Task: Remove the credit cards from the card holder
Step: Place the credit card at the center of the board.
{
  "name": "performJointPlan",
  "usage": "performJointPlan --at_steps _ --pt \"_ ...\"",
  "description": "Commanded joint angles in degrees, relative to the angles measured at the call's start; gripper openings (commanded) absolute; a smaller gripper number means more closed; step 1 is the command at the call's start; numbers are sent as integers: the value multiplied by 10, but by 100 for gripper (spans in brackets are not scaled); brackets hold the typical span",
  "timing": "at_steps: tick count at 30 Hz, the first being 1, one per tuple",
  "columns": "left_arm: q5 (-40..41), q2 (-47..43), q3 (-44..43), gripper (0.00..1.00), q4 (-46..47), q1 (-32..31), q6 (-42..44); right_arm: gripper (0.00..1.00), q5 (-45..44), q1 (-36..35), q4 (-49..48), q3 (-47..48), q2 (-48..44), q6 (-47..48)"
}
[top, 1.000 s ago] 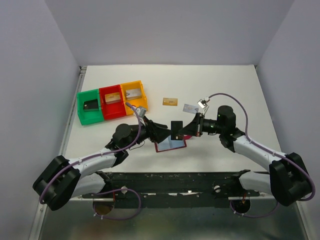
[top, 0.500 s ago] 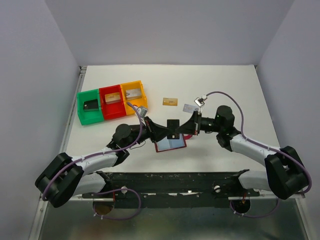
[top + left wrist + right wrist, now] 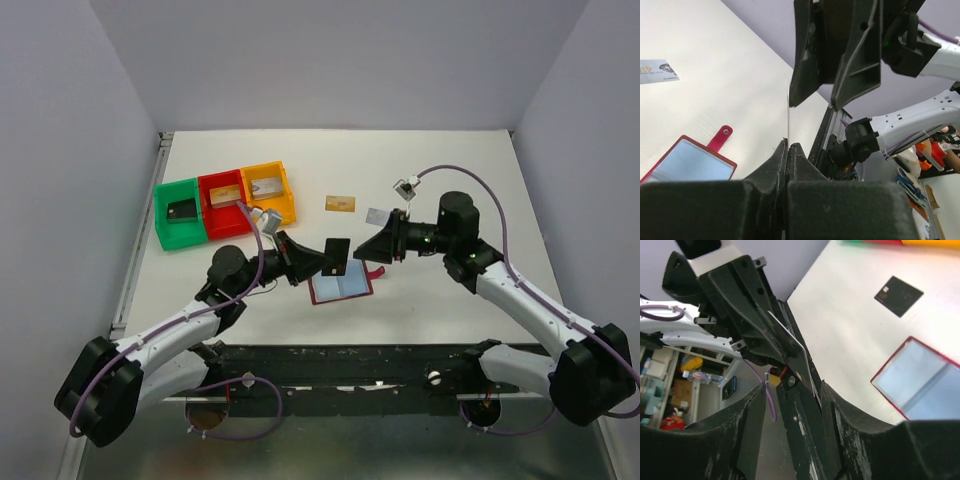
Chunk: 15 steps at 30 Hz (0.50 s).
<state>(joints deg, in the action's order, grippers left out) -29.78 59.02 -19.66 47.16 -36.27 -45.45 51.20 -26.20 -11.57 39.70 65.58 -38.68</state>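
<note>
A black credit card (image 3: 337, 256) hangs upright above the table, and my left gripper (image 3: 318, 260) is shut on its left edge. In the left wrist view that card (image 3: 788, 112) shows edge-on, rising from the closed left gripper (image 3: 788, 145). My right gripper (image 3: 372, 246) stands open just right of the card, not touching it. In the right wrist view the card (image 3: 792, 347) reaches between the spread fingers of the right gripper (image 3: 792, 390). The maroon card holder (image 3: 340, 287) lies open on the table below, light blue pockets up. Gold (image 3: 341, 203) and silver (image 3: 378, 215) cards lie behind it.
Green (image 3: 163, 222), red (image 3: 208, 222) and yellow (image 3: 288, 200) trays stand in a row at the back left, each with a card inside. Another black card (image 3: 899, 296) lies flat on the table in the right wrist view, between the trays and the card holder (image 3: 920, 375).
My right gripper has let go of the black card and risen. My left gripper has shut on the card and carried it slightly left.
</note>
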Motion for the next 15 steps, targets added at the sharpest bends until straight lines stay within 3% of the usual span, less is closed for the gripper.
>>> performJointPlan --at_steps 1,7,15 --pt "-150 -35 -69 0 -170 21 57 56 7 -2 169 67 -24 115" --pt "-289 -14 -164 0 -376 21 141 56 32 -3 196 85 -32 140" --pt "-315 21 -224 0 -498 21 213 56 43 -14 204 88 -45 157"
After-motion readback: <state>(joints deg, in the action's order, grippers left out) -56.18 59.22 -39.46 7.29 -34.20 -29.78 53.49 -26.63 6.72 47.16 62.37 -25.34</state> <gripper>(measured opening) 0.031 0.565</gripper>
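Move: The left hand holds the black card some 23 cm above the board. The open card holder lies about 3 cm ahead and 5 cm to the right of this hand. Far below too are the gold card, 27 cm ahead and 5 cm right, the silver card, 23 ahead and 17 right, and a black card on the board, 13 ahead and 13 left. From the right hand the holder is 1 cm ahead, 4 left. Back towards its own base by about 5 cm, the left hand carries the black card away from the right gripper, first climbing nearly 3 cm and then sinking half of that. It swings some 25 degrees clockwise, fingertips tipping down, and keeps its pinch. The right hand, still open, rises up to 3 cm, then eases back 2 and settles a little. ##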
